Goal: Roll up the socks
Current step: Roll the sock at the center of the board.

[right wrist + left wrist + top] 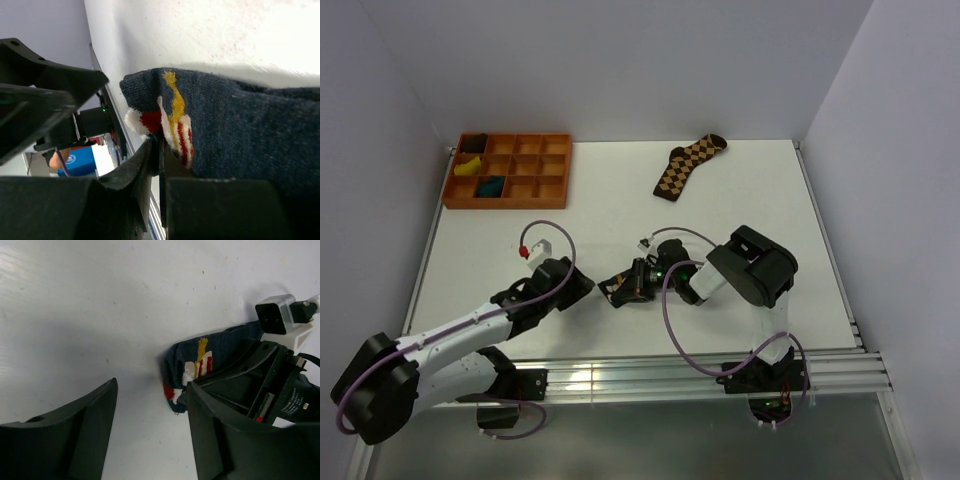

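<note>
A dark teal sock (182, 365) with a red, white and yellow patch lies flat on the white table (620, 215), just in front of the arms. My right gripper (159, 150) is shut on the sock's (240, 125) edge beside the patch, and it reaches in from the right (623, 290). Left of the sock, my left gripper (150, 432) is open, with only bare table between its fingers (80, 435). Its right finger stands just short of the sock's near end. In the top view the left gripper (582, 283) faces the right one, and the sock (632, 293) is mostly hidden under the right gripper.
An orange compartment tray (555, 165) sits at the back left, holding a yellow item (468, 167) and a dark teal bundle (492, 186). A brown argyle sock (688, 165) lies at the back centre. The small white piece with a red tip (532, 248) is the left gripper's camera mount.
</note>
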### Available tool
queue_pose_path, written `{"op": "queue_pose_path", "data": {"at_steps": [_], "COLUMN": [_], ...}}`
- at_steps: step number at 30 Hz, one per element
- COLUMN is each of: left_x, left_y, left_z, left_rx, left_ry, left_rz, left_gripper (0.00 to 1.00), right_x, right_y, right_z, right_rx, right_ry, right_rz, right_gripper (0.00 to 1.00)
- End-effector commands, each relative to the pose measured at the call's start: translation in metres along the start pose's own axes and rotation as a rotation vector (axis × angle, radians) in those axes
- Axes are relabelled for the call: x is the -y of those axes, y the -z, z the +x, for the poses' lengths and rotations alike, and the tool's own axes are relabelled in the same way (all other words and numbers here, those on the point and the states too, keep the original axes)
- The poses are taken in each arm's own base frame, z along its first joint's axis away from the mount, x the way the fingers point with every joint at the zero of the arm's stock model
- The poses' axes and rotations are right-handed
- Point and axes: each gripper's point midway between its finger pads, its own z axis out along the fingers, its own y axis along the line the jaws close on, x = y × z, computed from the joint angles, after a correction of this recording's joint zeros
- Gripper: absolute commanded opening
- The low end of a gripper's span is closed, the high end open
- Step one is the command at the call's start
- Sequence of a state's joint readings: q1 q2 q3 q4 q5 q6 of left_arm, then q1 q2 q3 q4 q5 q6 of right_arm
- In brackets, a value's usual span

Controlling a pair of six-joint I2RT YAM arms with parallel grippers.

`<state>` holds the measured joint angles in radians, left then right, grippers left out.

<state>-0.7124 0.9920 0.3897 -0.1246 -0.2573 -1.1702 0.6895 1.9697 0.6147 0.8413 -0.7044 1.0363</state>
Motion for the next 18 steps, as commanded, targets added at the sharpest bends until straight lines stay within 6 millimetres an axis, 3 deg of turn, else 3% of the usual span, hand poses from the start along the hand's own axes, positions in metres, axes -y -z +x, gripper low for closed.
{"op": "queue_pose_path", "data": {"at_steps": [1, 3, 7, 8, 14, 18], "left_x": [0.037, 0.037, 0.035, 0.046, 0.043, 0.044], "left_y": [-0.004, -0.011, -0.019, -0.02, -0.031, -0.033], "left_z": [-0.006, 0.0, 0.006, 0.005, 0.012, 0.013], "left_rx": [0.022, 0.007, -0.001, 0.008, -0.002, 0.0], "left_ry": [0.021, 0.012, 0.0, 0.008, 0.002, -0.005], "left_rz": [0.084, 0.066, 0.036, 0.071, 0.037, 0.039], "left_gripper": [0.58, 0.53, 0.34, 0.33, 0.18, 0.17], "right_x": [0.023, 0.025, 0.027, 0.028, 0.028, 0.028], "right_y": [0.001, 0.001, 0.001, 0.001, 0.002, 0.0], "right_z": [0.003, 0.004, 0.003, 0.004, 0.003, 0.003], "right_rx": [0.041, 0.042, 0.043, 0.041, 0.043, 0.028], "right_ry": [-0.051, -0.057, -0.059, -0.057, -0.05, -0.04], "right_rz": [0.064, 0.064, 0.074, 0.077, 0.083, 0.084], "right_gripper": [0.0, 0.0, 0.0, 0.0, 0.0, 0.0]}}
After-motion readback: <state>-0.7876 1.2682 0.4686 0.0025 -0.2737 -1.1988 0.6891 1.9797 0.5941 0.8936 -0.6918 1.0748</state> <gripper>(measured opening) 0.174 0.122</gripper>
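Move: The end of the sock sticking out of my right fingers lies about 4 cm to the right of my left hand, roughly 1 cm farther out and some 4 cm lower. My right fingertips, holding that sock, are about 7 cm to the right of my left hand, level with it fore and aft and some 5 cm below. From my right hand the same sock end is about 3 cm to its left and 1 cm farther out, at about its own height. I slide my left hand about 4 cm to the right and sink it some 2–3 cm towards the sock's jutting end, closing its fingers from well open to nearly shut around the upper left corner. My right hand stays in place beside it and keeps its pinch on the sock. ##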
